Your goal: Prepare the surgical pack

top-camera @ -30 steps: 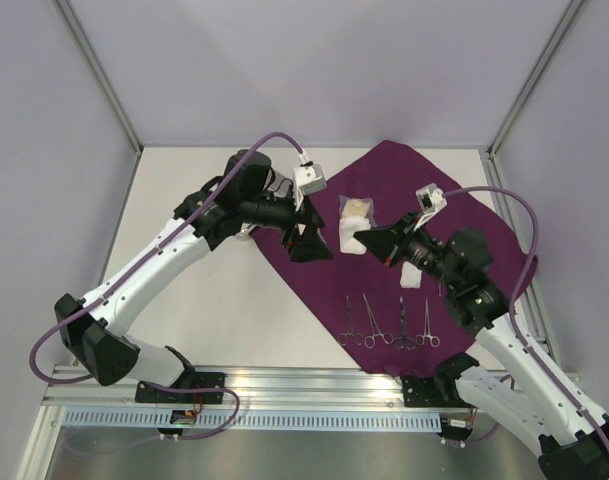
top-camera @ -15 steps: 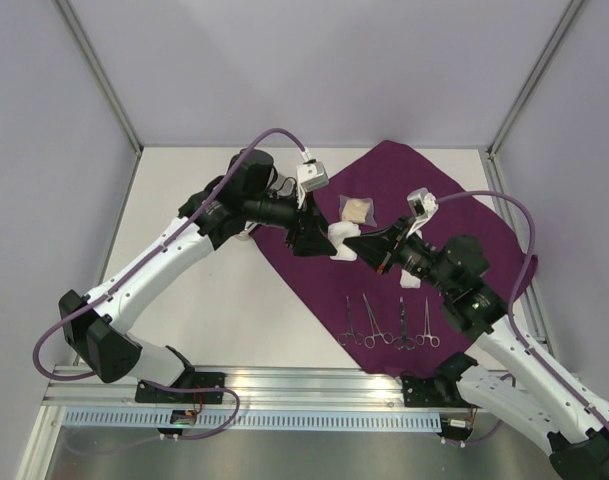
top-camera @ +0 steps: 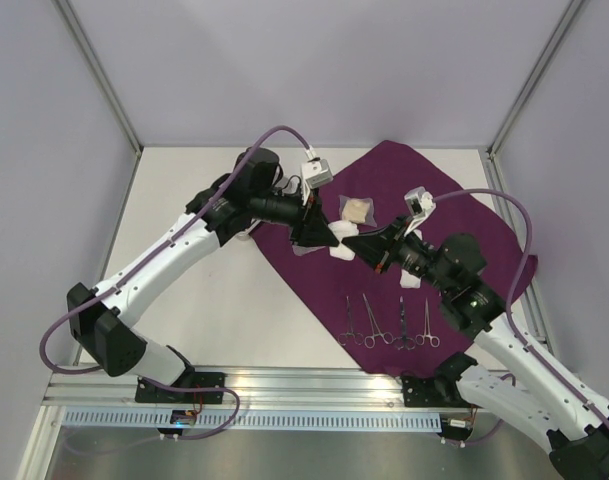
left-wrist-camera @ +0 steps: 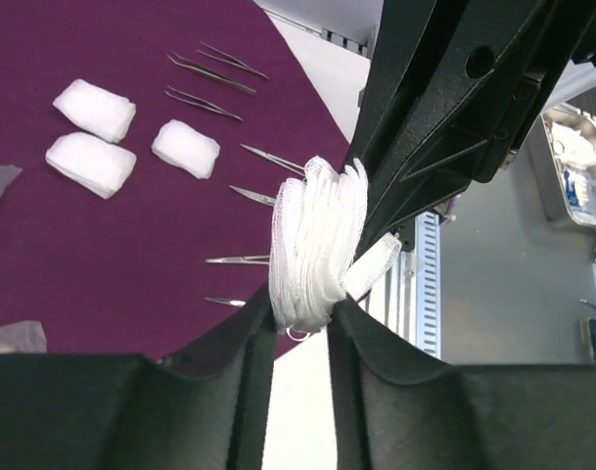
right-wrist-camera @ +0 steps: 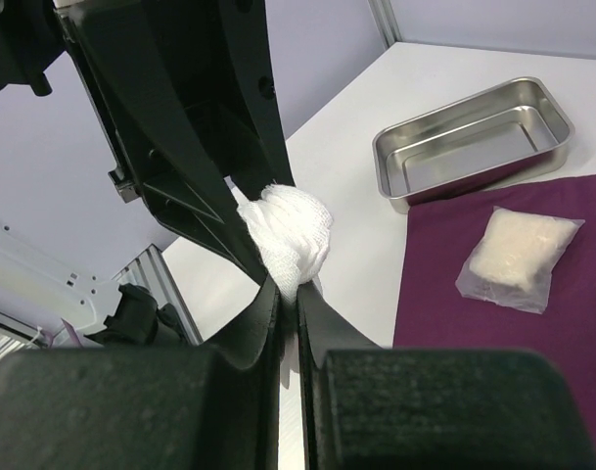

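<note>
A white gauze pad (top-camera: 340,243) hangs in the air above the left edge of the dark purple cloth (top-camera: 414,185), held from both sides. My right gripper (right-wrist-camera: 288,284) is shut on its lower edge. My left gripper (left-wrist-camera: 299,308) has its jaws pressed on the folded stack (left-wrist-camera: 312,245) from the other side. Three more gauze pads (left-wrist-camera: 92,110) lie on the cloth. Several steel clamps (top-camera: 389,325) lie in a row near the cloth's front corner. The steel tray (right-wrist-camera: 474,142) stands empty on the white table beside the cloth.
A clear bag with a pale pad inside (right-wrist-camera: 518,253) lies on the cloth near the tray. The two arms meet over the middle of the table. The aluminium rail (top-camera: 284,395) runs along the near edge.
My right gripper carried the gauze pad left toward the left gripper. The left gripper moved right to meet it and its jaws closed from wide open onto the pad.
</note>
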You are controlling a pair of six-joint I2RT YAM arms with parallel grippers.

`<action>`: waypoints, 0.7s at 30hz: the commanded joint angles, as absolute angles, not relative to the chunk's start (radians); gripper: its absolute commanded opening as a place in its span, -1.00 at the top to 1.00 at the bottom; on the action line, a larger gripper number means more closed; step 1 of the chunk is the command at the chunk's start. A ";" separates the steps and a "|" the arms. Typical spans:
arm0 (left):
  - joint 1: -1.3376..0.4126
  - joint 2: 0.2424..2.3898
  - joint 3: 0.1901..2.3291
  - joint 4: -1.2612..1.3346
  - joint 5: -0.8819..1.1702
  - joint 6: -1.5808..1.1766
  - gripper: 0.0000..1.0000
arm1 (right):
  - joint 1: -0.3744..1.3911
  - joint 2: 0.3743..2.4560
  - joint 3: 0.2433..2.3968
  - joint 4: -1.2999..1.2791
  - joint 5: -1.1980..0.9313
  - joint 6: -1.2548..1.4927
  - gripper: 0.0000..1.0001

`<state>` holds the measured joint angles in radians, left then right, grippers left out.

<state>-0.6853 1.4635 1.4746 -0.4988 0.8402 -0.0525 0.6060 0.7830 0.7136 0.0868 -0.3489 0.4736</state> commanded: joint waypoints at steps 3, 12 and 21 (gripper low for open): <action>-0.689 1.468 1.514 -0.483 0.859 -0.049 0.80 | 0.612 0.775 0.741 0.117 -0.334 0.457 0.99; -0.641 1.492 1.555 -0.535 0.721 -0.095 1.00 | 0.612 0.819 0.764 -0.032 -0.168 0.437 -0.42; -0.269 1.900 1.793 -0.531 0.621 -0.252 1.00 | 0.519 0.997 0.830 -0.023 -0.149 0.416 -0.81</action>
<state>-0.3603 1.7748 1.7317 -0.5240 0.6952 -0.1677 0.5465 0.9237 0.7609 -0.0505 -0.1547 0.4438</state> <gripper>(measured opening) 0.033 0.908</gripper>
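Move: The gauze is already between my two grippers: about 2 cm to the right of my left hand point, level with it, and just a centimetre ahead and left of my right, which still pinches it. From my left hand the metal tray lies some 31 cm ahead, 23 cm left and 29 cm down. At that same depth one bagged pad sits about 20 cm ahead and 6 cm left, the far bagged pad 28 cm ahead and 9 cm right. I shut my left fingers on the gauze while my right keeps its pinch, then open the right wide to let go. My left hand carries the gauze forward about 19 cm and some 7 cm left, sinking slightly and turning nearly 30 degrees counter-clockwise, towards the tray; my right, now empty, eases forward and down about 5 cm each, turning clockwise. ##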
